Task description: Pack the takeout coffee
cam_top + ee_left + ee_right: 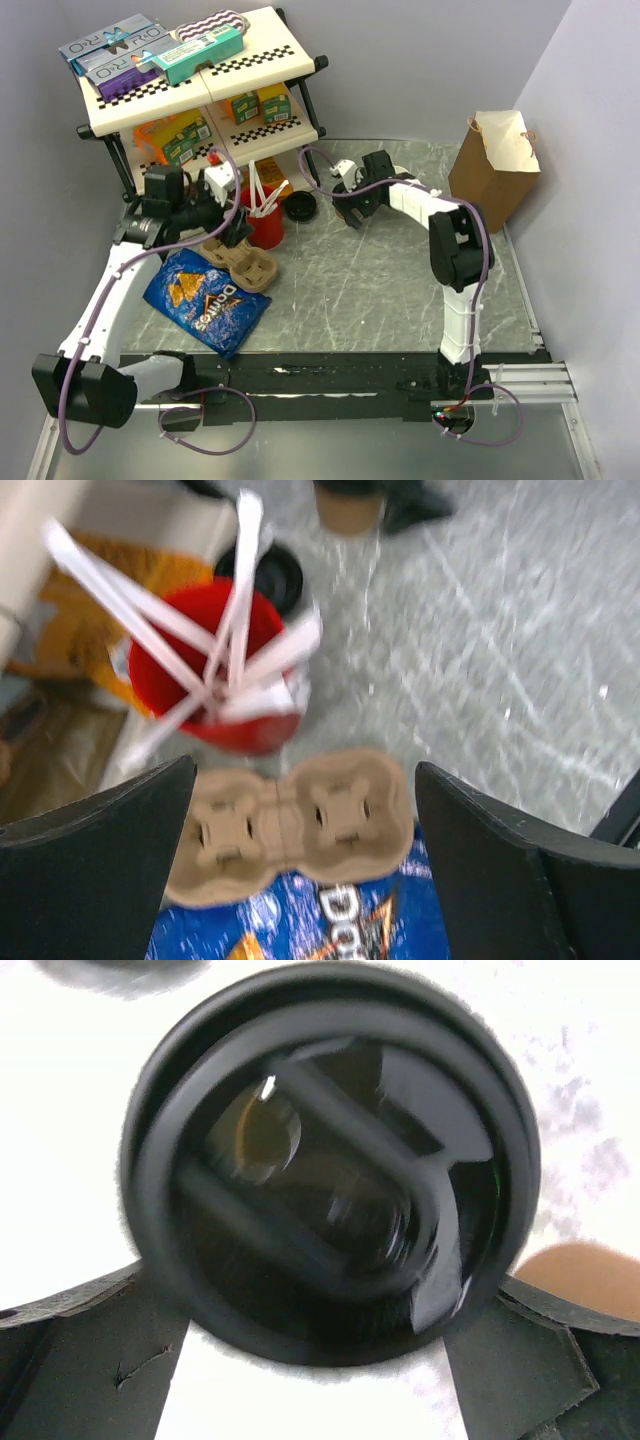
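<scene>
The takeout coffee's black lid [330, 1160] fills the right wrist view, seen from just above. My right gripper [320, 1295] is open, one finger on each side of the lid's lower edge; I cannot tell if they touch it. In the top view that gripper [355, 208] hangs over the cup at the back middle and hides it. The cup's tan body [350, 510] shows at the top edge of the left wrist view. My left gripper [305, 780] is open above a brown cup carrier [295, 820], holding nothing.
A red cup of white sticks [265, 225] stands behind the carrier [242, 262], with a loose black lid [300, 208] beside it. A blue chip bag [205, 300] lies at front left. A brown paper bag [495, 165] stands back right and a snack shelf [200, 90] back left.
</scene>
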You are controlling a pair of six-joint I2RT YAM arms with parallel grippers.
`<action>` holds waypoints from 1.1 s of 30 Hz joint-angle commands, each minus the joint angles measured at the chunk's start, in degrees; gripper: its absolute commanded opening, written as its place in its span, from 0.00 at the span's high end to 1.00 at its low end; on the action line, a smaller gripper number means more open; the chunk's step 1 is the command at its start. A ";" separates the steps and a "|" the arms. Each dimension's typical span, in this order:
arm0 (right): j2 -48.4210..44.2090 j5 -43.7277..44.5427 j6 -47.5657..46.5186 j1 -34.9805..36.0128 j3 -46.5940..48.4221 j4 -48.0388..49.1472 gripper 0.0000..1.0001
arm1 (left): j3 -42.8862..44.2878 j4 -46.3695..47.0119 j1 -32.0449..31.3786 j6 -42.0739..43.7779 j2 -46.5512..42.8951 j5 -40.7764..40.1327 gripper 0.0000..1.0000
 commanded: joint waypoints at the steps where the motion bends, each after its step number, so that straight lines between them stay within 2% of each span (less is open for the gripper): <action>1: -10.60 -0.42 3.72 0.62 -2.14 0.26 0.00 | -3.95 -3.30 0.29 4.43 -2.53 -1.24 0.03; 6: -14.49 0.10 4.25 0.97 -6.10 -0.26 0.00 | -6.34 -4.35 0.29 8.91 -1.40 -0.89 0.05; 10: -16.50 0.19 3.90 0.97 -7.33 -2.10 0.00 | -4.15 -10.39 0.29 16.29 1.68 1.57 0.05; 13: -20.45 -1.56 3.73 0.97 -9.61 -4.39 0.00 | -0.63 -16.55 0.29 28.14 5.37 2.89 0.08; 14: -21.69 -2.26 3.81 0.97 -11.97 -4.39 0.00 | 0.94 -20.40 0.29 35.13 7.38 2.20 0.09; 16: -25.72 -5.68 3.73 0.97 -14.27 -5.10 0.00 | 2.18 -24.38 0.29 43.42 9.58 0.70 0.14; 17: -27.05 -7.09 4.16 0.97 -16.10 -5.45 0.00 | 3.15 -28.31 0.29 51.99 11.42 -0.09 0.16; 23: -37.86 -18.08 0.93 1.06 -22.35 -12.82 0.01 | 4.48 -33.89 0.29 76.81 16.62 -8.79 0.26; 26: -43.05 -22.64 -3.47 0.97 -24.91 -18.44 0.02 | 4.39 -34.15 0.29 84.05 18.64 -11.51 0.32; 28: -46.03 -23.80 -6.27 0.97 -27.01 -22.39 0.03 | 4.56 -34.06 0.29 88.17 19.78 -13.09 0.32; 33: -51.40 -21.70 -7.44 0.97 -33.51 -23.12 0.04 | 8.60 -34.77 0.29 91.89 24.35 -12.75 0.37</action>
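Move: From the left gripper the cup carrier lies some 27 cm below, about 4 cm ahead and 2 cm right. The red straw cup stands 6 cm beyond the carrier and 6 cm right of it; the Doritos bag lies 10 cm nearer and 7 cm left of it. The right gripper has the lidded cup 2 cm ahead, its middle 4 cm lower, the open cup 4 cm ahead and 12 cm right, the carrier 13 cm back, 28 cm left. Bring the left gripper about 15 cm down towards the carrier, then also left about 6 cm, swinging the fingers clockwise to point steeply down and narrowing them by a third, still short of touching. Meanwhile lift the right gripper, wide open, clear of the black lid, then draw it back some 22 cm over the bare table, ending higher. ##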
